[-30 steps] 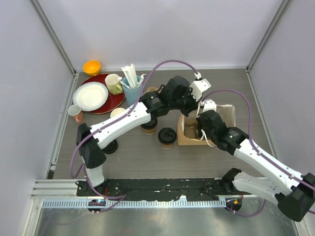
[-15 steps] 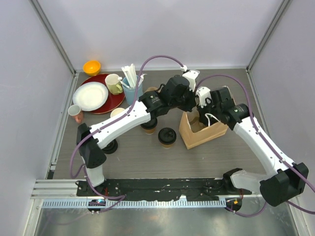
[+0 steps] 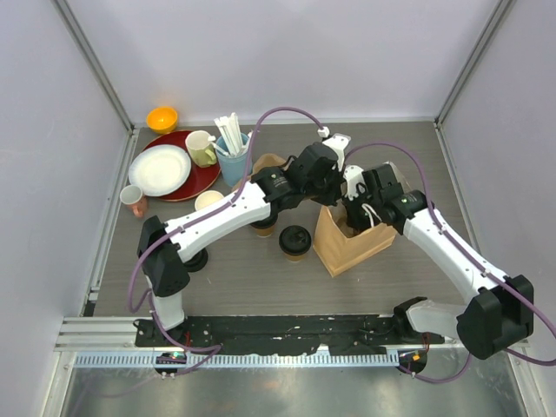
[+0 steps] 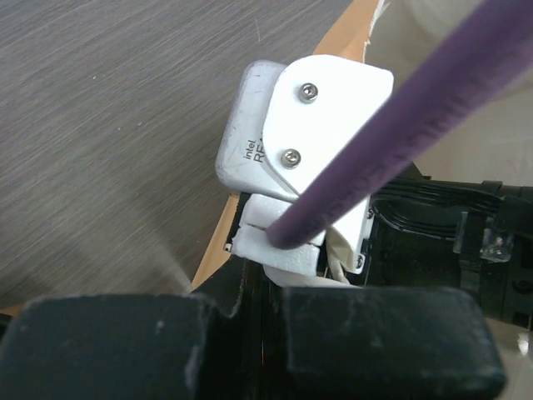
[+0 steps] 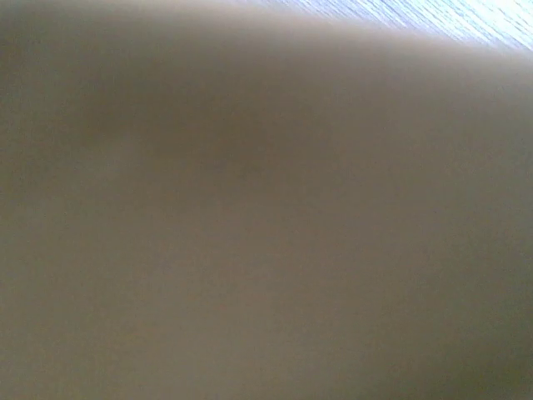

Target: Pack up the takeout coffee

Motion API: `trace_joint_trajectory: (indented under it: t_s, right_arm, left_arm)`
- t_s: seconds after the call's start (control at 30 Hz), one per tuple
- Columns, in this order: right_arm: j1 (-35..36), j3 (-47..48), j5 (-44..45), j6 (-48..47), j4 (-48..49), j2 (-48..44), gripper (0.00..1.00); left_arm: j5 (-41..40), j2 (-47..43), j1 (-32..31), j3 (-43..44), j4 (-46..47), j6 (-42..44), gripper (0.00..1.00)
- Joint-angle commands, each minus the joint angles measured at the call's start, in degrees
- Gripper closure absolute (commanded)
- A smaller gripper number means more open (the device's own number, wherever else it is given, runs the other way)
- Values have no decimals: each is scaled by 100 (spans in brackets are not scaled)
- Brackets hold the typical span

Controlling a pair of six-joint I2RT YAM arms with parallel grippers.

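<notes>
A takeout coffee cup with a black lid stands on the table just left of a brown paper bag. A second lidded cup shows partly under my left arm. The bag stands upright and tilted, mouth up. My left gripper is shut on the bag's far left rim. My right gripper is at the mouth beside the white handle, reaching down inside the bag, with its fingers hidden. The right wrist view is filled by blurred brown paper.
At the back left, a red tray carries a white plate and a yellow-green mug. Near it are a light blue cup of white sticks, an orange bowl, a small pink cup and an open cream-lined cup.
The bag stood upright a second ago and has since turned a little. My right gripper turned with it. The left gripper stayed at the bag's mouth.
</notes>
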Motion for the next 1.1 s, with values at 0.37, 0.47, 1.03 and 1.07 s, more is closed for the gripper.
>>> trace_joint_trajectory:
  t_s: [0.37, 0.47, 1.03, 1.07]
  right_arm:
    - [107, -116, -287, -146, -276, 273, 55]
    - [99, 24, -322, -129, -416, 194, 49]
    - [99, 684, -691, 916, -698, -860, 15]
    - [107, 684, -700, 1004, -567, -931, 15]
  left_arm:
    - [-167, -5, -16, 214, 1252, 602, 100]
    - [-26, -101, -7, -14, 1481, 874, 100]
    - [35, -453, -218, -367, 1262, 2667, 100]
    - [88, -462, -209, -358, 1192, 2668, 100]
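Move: My right hand is down inside the paper bag with the cup carrier in its fingers; the bag floor is about 12 cm below and 2 cm back, 1 cm to the left. From the right hand the nearest lidded coffee stands about 16 cm left and 7 cm back, the other about 24 cm left and 1 cm back, both some 9 cm lower. My left hand pinches the rim; from it the bag floor is roughly 8 cm right, 4 cm back and 23 cm below. I ease my right hand down the last centimetre into the bag, open the fingers wide to let go of the cup carrier, then draw the hand back about 3 cm and up almost 5 cm from its lowest point. My left hand keeps its pinch on the rim, edges 1 cm forward, then lifts about 2 cm while its fingers tilt up some 20 degrees and turn a little clockwise. ##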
